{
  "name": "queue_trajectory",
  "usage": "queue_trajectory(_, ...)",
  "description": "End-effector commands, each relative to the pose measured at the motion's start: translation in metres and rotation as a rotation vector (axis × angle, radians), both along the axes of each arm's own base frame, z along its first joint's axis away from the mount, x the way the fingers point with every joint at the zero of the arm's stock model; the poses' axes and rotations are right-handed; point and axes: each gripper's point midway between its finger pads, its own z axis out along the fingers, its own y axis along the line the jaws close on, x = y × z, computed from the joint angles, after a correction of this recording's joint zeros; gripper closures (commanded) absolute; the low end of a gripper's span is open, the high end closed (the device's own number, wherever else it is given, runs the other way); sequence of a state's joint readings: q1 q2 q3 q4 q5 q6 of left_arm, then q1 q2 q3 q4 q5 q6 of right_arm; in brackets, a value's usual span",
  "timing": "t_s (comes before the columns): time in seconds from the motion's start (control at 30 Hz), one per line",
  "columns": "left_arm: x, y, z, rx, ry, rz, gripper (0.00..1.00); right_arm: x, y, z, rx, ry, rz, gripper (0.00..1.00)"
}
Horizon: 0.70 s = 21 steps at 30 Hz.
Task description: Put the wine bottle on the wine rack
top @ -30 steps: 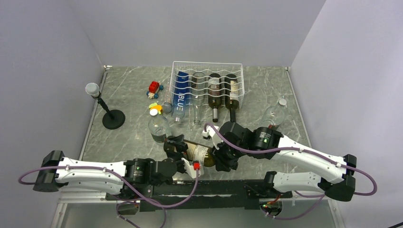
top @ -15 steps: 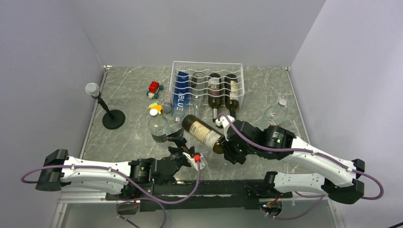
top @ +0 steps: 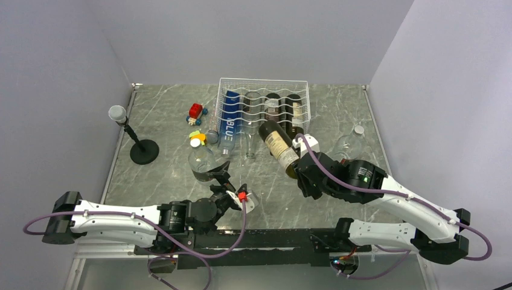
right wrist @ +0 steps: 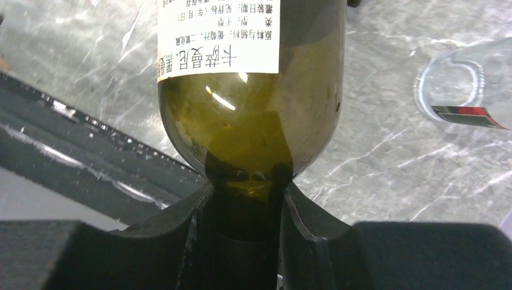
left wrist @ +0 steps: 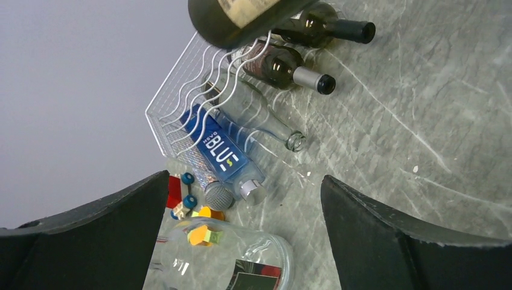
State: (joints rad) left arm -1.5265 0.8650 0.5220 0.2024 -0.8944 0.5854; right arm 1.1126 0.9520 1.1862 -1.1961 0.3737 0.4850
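Note:
A dark green wine bottle (top: 276, 144) with a pale label hangs tilted in the air, its base pointing at the wine rack (top: 241, 86). My right gripper (top: 300, 174) is shut on its neck; in the right wrist view the fingers clamp the neck just below the shoulder of the wine bottle (right wrist: 247, 103). The white wire rack (left wrist: 181, 96) holds a blue bottle (top: 230, 118), a clear glass bottle (left wrist: 259, 112) and two dark bottles (top: 294, 112). My left gripper (top: 234, 194) stands open and holds nothing, in the air near the table's front.
A clear plastic bottle (top: 202, 162) stands just beyond the left gripper. Another clear bottle (top: 348, 145) stands right of the rack. A microphone on a black stand (top: 144, 151) is at the left. A red toy car (top: 195, 111) and small coloured toys (top: 197, 138) lie left of the rack.
The right arm lifted the wine bottle a little higher in the air and swung it up toward the rack. The left gripper stayed wide open and rose a little.

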Motion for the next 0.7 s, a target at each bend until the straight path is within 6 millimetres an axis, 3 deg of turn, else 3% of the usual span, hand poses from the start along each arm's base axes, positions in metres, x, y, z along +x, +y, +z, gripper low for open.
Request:
queue_trajectory(0.0, 0.001, 0.005, 0.028, -0.178, 0.056, 0.055, 0.01, 0.044, -0.002, 0.063, 0.179, -0.242, -0.185, 1.0)
queue_trajectory(0.37, 0.001, 0.015, 0.063, -0.467, 0.183, 0.122, 0.01, 0.144, -0.021, 0.071, 0.251, -0.4, -0.431, 1.0)
queue_trajectory(0.67, -0.004, 0.021, 0.1, -0.625, 0.33, 0.166, 0.01, 0.21, -0.022, 0.048, 0.283, -0.416, -0.499, 1.0)
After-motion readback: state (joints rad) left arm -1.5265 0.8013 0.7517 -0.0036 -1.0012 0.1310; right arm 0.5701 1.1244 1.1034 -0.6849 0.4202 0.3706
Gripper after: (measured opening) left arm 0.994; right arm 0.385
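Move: Held by its neck in the right gripper, base towards the front left, the dark wine bottle is bound for the right end of the wine rack's upper tier, about 34 cm ahead of that hand, straight on, and 8 cm lower. The rightmost racked bottle lies just beneath that spot; the silver-necked bottle is 10 cm left of it. A standing clear bottle is 16 cm ahead, 21 cm right of this hand. From the empty left hand the spot is some 38 cm ahead, 24 cm right. Carrying the bottle forward about 16 cm and slightly right, the right hand speeds towards the rack's right end, rising a couple of centimetres and then sinking back. It turns clockwise some 30 degrees and tips up a little, keeping its grip on the neck. The left hand, open and empty, rises 7 cm, rolls left side down and tips down. ##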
